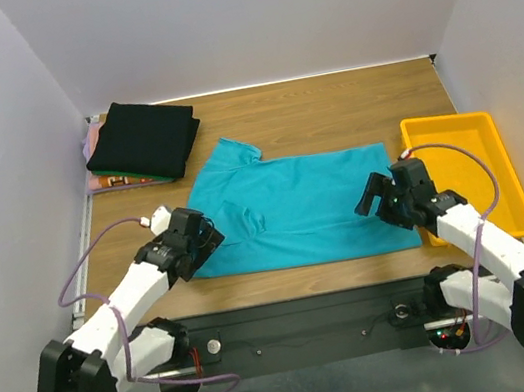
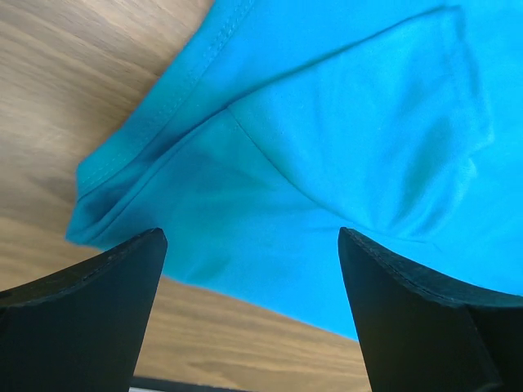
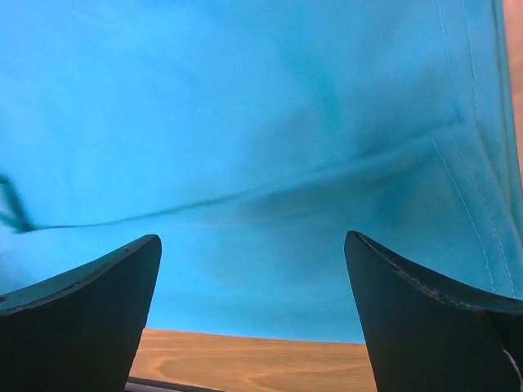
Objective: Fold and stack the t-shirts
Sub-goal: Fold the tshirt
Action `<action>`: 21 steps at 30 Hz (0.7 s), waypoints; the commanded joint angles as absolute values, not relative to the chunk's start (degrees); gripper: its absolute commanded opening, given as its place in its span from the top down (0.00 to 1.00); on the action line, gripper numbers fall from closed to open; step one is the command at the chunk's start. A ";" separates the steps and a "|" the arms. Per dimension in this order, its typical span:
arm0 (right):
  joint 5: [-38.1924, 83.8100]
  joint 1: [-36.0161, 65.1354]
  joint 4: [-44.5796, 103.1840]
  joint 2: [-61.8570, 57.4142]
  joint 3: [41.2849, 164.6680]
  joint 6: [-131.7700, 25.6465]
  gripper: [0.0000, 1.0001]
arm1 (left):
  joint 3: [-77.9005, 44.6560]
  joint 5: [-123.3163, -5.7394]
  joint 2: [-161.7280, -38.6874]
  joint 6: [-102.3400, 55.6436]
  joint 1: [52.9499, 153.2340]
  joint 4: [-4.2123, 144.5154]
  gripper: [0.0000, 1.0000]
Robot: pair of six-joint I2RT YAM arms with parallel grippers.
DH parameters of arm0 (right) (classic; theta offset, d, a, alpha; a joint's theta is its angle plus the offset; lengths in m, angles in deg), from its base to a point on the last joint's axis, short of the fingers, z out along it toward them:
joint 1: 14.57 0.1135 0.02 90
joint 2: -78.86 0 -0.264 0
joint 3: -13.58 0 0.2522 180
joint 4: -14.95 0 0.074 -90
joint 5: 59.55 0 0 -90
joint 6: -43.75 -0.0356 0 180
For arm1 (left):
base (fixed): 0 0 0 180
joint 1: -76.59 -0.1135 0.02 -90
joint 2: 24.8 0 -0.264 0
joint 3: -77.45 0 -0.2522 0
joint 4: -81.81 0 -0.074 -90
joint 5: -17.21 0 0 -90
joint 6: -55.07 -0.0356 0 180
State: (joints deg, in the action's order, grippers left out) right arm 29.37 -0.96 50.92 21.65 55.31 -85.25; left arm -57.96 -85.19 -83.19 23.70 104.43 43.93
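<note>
A turquoise t-shirt [image 1: 300, 210] lies partly folded on the wooden table, one sleeve sticking out at the back left. My left gripper [image 1: 192, 241] is open just above its near left corner [image 2: 270, 163]; nothing is between the fingers. My right gripper [image 1: 381, 197] is open over the shirt's near right part [image 3: 245, 122], also empty. A stack of folded t-shirts [image 1: 143, 140], black on top with green and pink-orange edges, sits at the back left corner.
A yellow plastic tray [image 1: 465, 170] stands at the right edge of the table, just behind my right arm. White walls close in the left, back and right sides. Bare wood [image 1: 328, 108] shows behind the turquoise shirt.
</note>
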 commanded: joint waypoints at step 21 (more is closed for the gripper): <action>53.21 -3.40 53.14 -20.28 103.72 -80.00 0.00 | 34.05 -92.48 -149.76 -3.90 98.83 32.28 0.03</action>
State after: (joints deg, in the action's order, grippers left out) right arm 48.93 -2.51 53.68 -19.75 100.36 -80.88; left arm 22.76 -92.30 -143.93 1.10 99.95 40.30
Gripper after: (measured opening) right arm 0.998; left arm 0.977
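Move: The far sleeve of the turquoise t-shirt lies some 25 cm ahead of the left hand and 12 cm to its right; the t-shirt's far right corner is about 20 cm ahead of the right hand and 3 cm to its right, both roughly 2 cm below. From the left hand the black stack is about 30 cm ahead, 10 cm left and near its height, a wrinkle in the cloth 6 cm ahead, 12 cm right. The yellow bin sits 7 cm ahead of the right hand, 23 cm right. Both empty grippers, fingers kept wide open, swing up from the t-shirt's near edge and out over the cloth towards its far side, the left arcing about 31 cm forward and a little right, past the wrinkle, climbing some 18 cm and tilting its fingertips up about 20 degrees before it starts down beside the black stack. The right goes lower, some 20 cm forward towards the far right corner, rising about 9 cm, then sinking again to end still above the cloth, with its right side rolled up and the hand turned slightly clockwise. ##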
